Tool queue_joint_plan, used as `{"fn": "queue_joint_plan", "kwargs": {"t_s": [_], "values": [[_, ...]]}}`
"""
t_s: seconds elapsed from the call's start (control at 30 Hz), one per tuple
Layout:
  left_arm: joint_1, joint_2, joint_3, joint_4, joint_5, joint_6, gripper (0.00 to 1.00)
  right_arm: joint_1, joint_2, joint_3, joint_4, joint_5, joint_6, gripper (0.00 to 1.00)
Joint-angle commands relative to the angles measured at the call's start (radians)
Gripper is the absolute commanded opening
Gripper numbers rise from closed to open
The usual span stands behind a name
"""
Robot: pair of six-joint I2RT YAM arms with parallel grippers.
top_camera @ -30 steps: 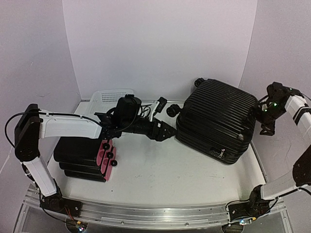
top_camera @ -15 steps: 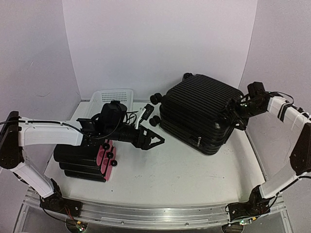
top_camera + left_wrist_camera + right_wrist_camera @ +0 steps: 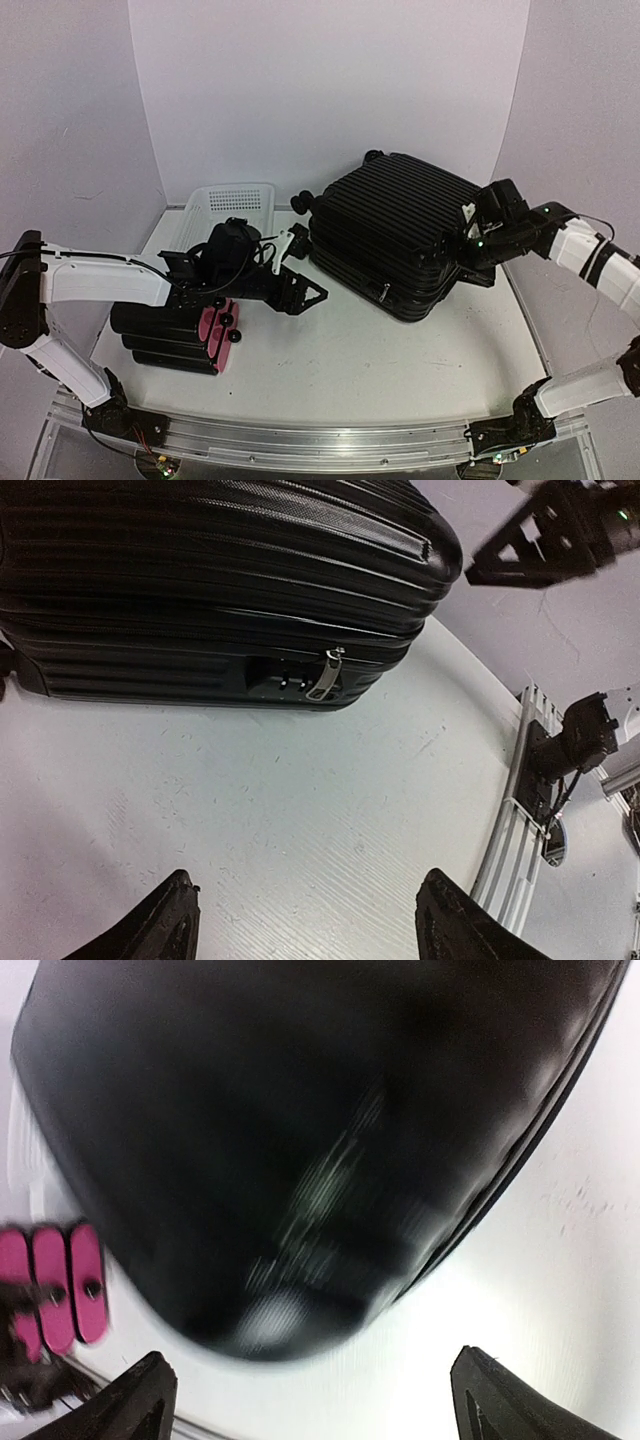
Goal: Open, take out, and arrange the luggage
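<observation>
The luggage (image 3: 395, 235) is a large black ribbed suitcase lying closed at the back right, wheels to the left. Its zipper pull (image 3: 325, 673) hangs on the near side beside the lock. My left gripper (image 3: 305, 292) is open and empty, well above the table, left of the luggage and apart from it. In the left wrist view the gripper (image 3: 308, 908) faces the luggage (image 3: 200, 580). My right gripper (image 3: 462, 258) is open at the luggage's right side, close against the shell. The right wrist view shows the gripper (image 3: 310, 1390) open and the luggage (image 3: 300, 1110) blurred.
A stack of smaller black cases with pink sides (image 3: 175, 330) lies at the left under my left arm, and shows in the right wrist view (image 3: 55, 1285). A white perforated basket (image 3: 232, 200) stands behind it. A metal rail (image 3: 300, 440) runs along the front edge.
The luggage has slid left and toward the back with my right gripper following its right side. My left gripper has drawn back to the left.
</observation>
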Motion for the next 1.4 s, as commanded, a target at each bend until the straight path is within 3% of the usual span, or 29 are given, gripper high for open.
{"fn": "queue_joint_plan", "kwargs": {"t_s": [0.0, 0.1, 0.23, 0.33, 0.53, 0.87, 1.37], "values": [[-0.001, -0.05, 0.044, 0.027, -0.07, 0.013, 0.74, 0.212, -0.085, -0.089, 0.013, 0.269, 0.118, 0.97], [-0.001, -0.096, 0.027, 0.024, -0.092, 0.022, 0.75, 0.384, -0.056, -0.108, 0.061, 0.439, 0.197, 0.95], [-0.001, -0.193, -0.017, 0.024, -0.116, 0.017, 0.75, 0.541, 0.104, -0.058, 0.127, 0.654, 0.225, 0.9], [-0.001, -0.263, -0.059, 0.021, -0.141, 0.009, 0.75, 0.587, 0.238, 0.0, 0.21, 0.735, 0.225, 0.74], [-0.001, -0.383, -0.132, 0.022, -0.142, -0.068, 0.75, 0.608, 0.428, 0.093, 0.226, 0.862, 0.353, 0.65], [-0.001, -0.539, -0.206, 0.015, -0.118, -0.045, 0.75, 0.607, 0.522, 0.077, 0.225, 1.003, 0.575, 0.5], [0.0, -0.572, -0.204, -0.124, -0.22, -0.18, 0.72, 0.605, 0.608, 0.143, 0.161, 1.107, 0.691, 0.03]]}}
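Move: The metal zip pull on the suitcase's near side lies about 11 cm to the right hand's left, 2 cm ahead and 10 cm below. The suitcase's middle is roughly 13 cm ahead of that hand, 8 cm left and 8 cm below; its rounded near corner is some 3 cm left, 1 cm ahead and 10 cm below. From the left hand, the zip pull lies about 15 cm right, 8 cm ahead and 10 cm below. The zip pull on the suitcase's near side is met by the right hand, which swings left and first back, then curves forward again while sinking, some 11 cm left and 10 cm down overall. Its wrist turns about 40 degrees until the fingers point forward and down, and they close from wide open to nearly shut, pinching the pull. The open left hand withdraws left and up, about 10 cm each way. ##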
